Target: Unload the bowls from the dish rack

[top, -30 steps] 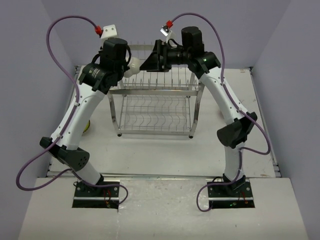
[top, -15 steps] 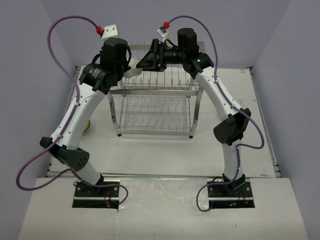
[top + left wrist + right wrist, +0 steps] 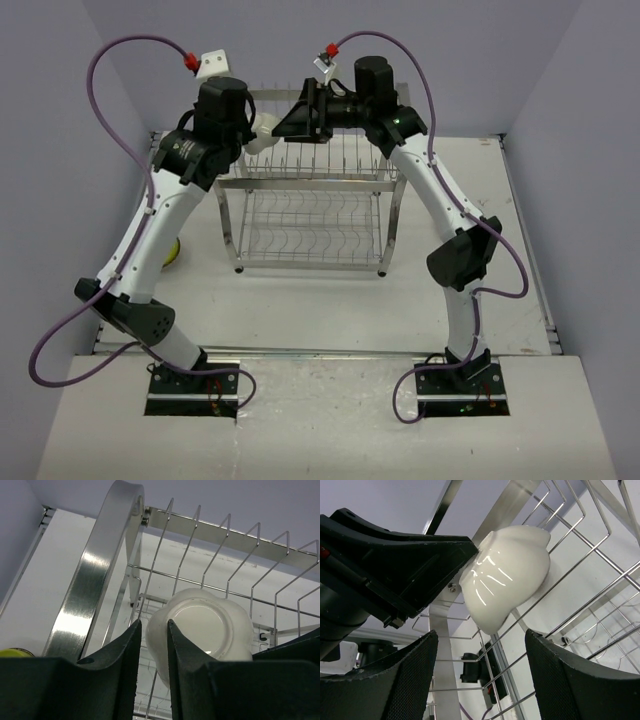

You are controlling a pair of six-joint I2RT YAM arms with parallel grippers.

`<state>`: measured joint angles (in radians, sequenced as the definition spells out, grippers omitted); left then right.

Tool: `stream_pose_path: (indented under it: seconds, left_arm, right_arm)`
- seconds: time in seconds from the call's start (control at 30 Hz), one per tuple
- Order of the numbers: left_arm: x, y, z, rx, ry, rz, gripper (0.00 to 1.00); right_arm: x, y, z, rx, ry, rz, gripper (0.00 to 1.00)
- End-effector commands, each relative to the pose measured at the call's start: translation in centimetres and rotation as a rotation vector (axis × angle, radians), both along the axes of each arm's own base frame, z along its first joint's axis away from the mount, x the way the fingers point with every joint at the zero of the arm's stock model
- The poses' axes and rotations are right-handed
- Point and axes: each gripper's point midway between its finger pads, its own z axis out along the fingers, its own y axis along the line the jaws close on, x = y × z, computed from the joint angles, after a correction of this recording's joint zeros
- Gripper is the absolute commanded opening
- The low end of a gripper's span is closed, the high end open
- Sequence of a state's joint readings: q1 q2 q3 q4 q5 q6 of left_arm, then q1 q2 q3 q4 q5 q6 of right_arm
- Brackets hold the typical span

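Note:
The chrome wire dish rack [image 3: 310,215] stands mid-table, with its top tier under both grippers. My left gripper [image 3: 252,126] is open around the rim of the white bowl [image 3: 264,127] at the rack's top left corner. In the left wrist view the fingers [image 3: 180,650] pinch the wall of the white bowl [image 3: 210,625] beside a shiny post [image 3: 95,580] of the rack. My right gripper [image 3: 292,124] points left at the bowl and is open. In its own view the white bowl [image 3: 507,575] hangs above the rack wires [image 3: 580,610], beyond the right gripper [image 3: 480,631], which holds nothing.
A yellow-green rounded thing [image 3: 172,255] lies on the table left of the rack, mostly hidden by my left arm; the same yellow-green thing [image 3: 15,652] shows in the left wrist view. Grey walls close in the table at the back and sides.
My left gripper stayed in place, then moved slightly left with the white bowl in it. The right gripper moved slightly down and left, then stayed still.

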<state>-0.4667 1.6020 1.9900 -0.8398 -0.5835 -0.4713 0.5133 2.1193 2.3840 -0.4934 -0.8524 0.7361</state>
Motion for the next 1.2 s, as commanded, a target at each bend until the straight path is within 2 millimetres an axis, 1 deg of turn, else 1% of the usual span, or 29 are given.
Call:
stream_pose_path:
  seconds: [0.0,0.13,0.27,0.37,0.43,0.47,0.6,0.7,0.73,0.77,0.83,0.87,0.97,1.0,1.07,1.1,1.17]
  left_arm:
    - [-1.2,2.0,-2.9,0.078,0.117,0.031,0.27]
    - [-1.2,2.0,-3.2,0.075,0.124,0.029,0.27]
    - [-1.0,1.8,-3.1,0.065,0.123,0.021,0.27]
    - [-1.0,1.8,-3.0,0.068,0.123,0.019,0.27]
    - [-1.1,1.9,-2.8,0.067,0.118,0.019,0.27]
    - [-1.1,1.9,-2.8,0.068,0.119,0.019,0.27]
    - [-1.1,1.8,-2.9,0.067,0.122,0.013,0.27]
    - [-1.1,1.7,-3.1,0.066,0.124,0.009,0.27]
    - [-1.2,1.7,-3.1,0.063,0.123,0.008,0.27]
    - [-1.2,1.6,-3.1,0.058,0.123,0.003,0.27]
    - [-1.2,1.5,-3.0,0.055,0.122,-0.001,0.26]
    - [-1.2,1.5,-3.0,0.053,0.12,-0.002,0.26]
    - [-1.2,1.2,-2.6,0.044,0.112,-0.015,0.26]
    - [-1.2,1.2,-2.5,0.041,0.109,-0.018,0.26]
    - [-1.3,1.1,-2.2,0.035,0.103,-0.025,0.27]
    - [-1.3,1.0,-2.1,0.029,0.099,-0.032,0.27]
    - [-1.3,0.8,-2.0,0.022,0.096,-0.039,0.27]
  right_arm:
    - [-0.7,0.4,0.8,0.007,-0.019,0.019,0.72]
    - [-0.9,0.8,1.0,0.032,-0.013,0.049,0.71]
    - [-1.8,1.8,1.3,0.065,-0.01,0.118,0.71]
    - [-2.3,2.6,1.9,0.099,-0.008,0.147,0.71]
    - [-2.1,3.0,2.4,0.127,-0.02,0.152,0.71]
    - [-2.5,3.1,2.8,0.148,0.011,0.179,0.7]
    - [-2.1,3.7,3.5,0.18,0.016,0.182,0.67]
    - [-1.7,3.9,3.5,0.195,0.024,0.175,0.63]
    - [-1.6,4.0,3.4,0.195,0.025,0.168,0.59]
    - [-1.3,4.0,3.4,0.198,0.026,0.158,0.54]
    - [-1.3,4.1,3.6,0.208,0.045,0.158,0.52]
    - [-1.0,4.3,3.1,0.205,0.058,0.157,0.5]
    - [-0.5,4.4,3.1,0.202,0.078,0.125,0.46]
    - [-0.3,4.5,2.7,0.198,0.096,0.114,0.46]
    - [0.0,4.5,2.8,0.202,0.115,0.092,0.45]
    - [0.2,4.6,2.6,0.2,0.129,0.083,0.39]
    - [0.5,4.7,2.5,0.201,0.164,0.064,0.34]
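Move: The white bowl hangs tipped on the upper rack between the two grippers, roughly 5 cm to the right of the left hand and 4 cm ahead, about level with it. From the right hand, the white bowl is about 6 cm left and 5 cm ahead, at nearly the same height. The rack's left post stands some 6 cm left of the left hand and 3 cm ahead. The front bar's middle lies roughly 8 cm back of the right hand, 4 cm right and 8 cm lower. Bring the open right gripper left and up towards the near rim of the white bowl, about 3.5 cm left and 3 cm up, easing back slightly. Roll the wrist some 10 degrees and close the fingers to about half their gap around the rim. Shift the left gripper 1.5 cm left early on, then hold it by the bowl's foot, fingers unchanged. ##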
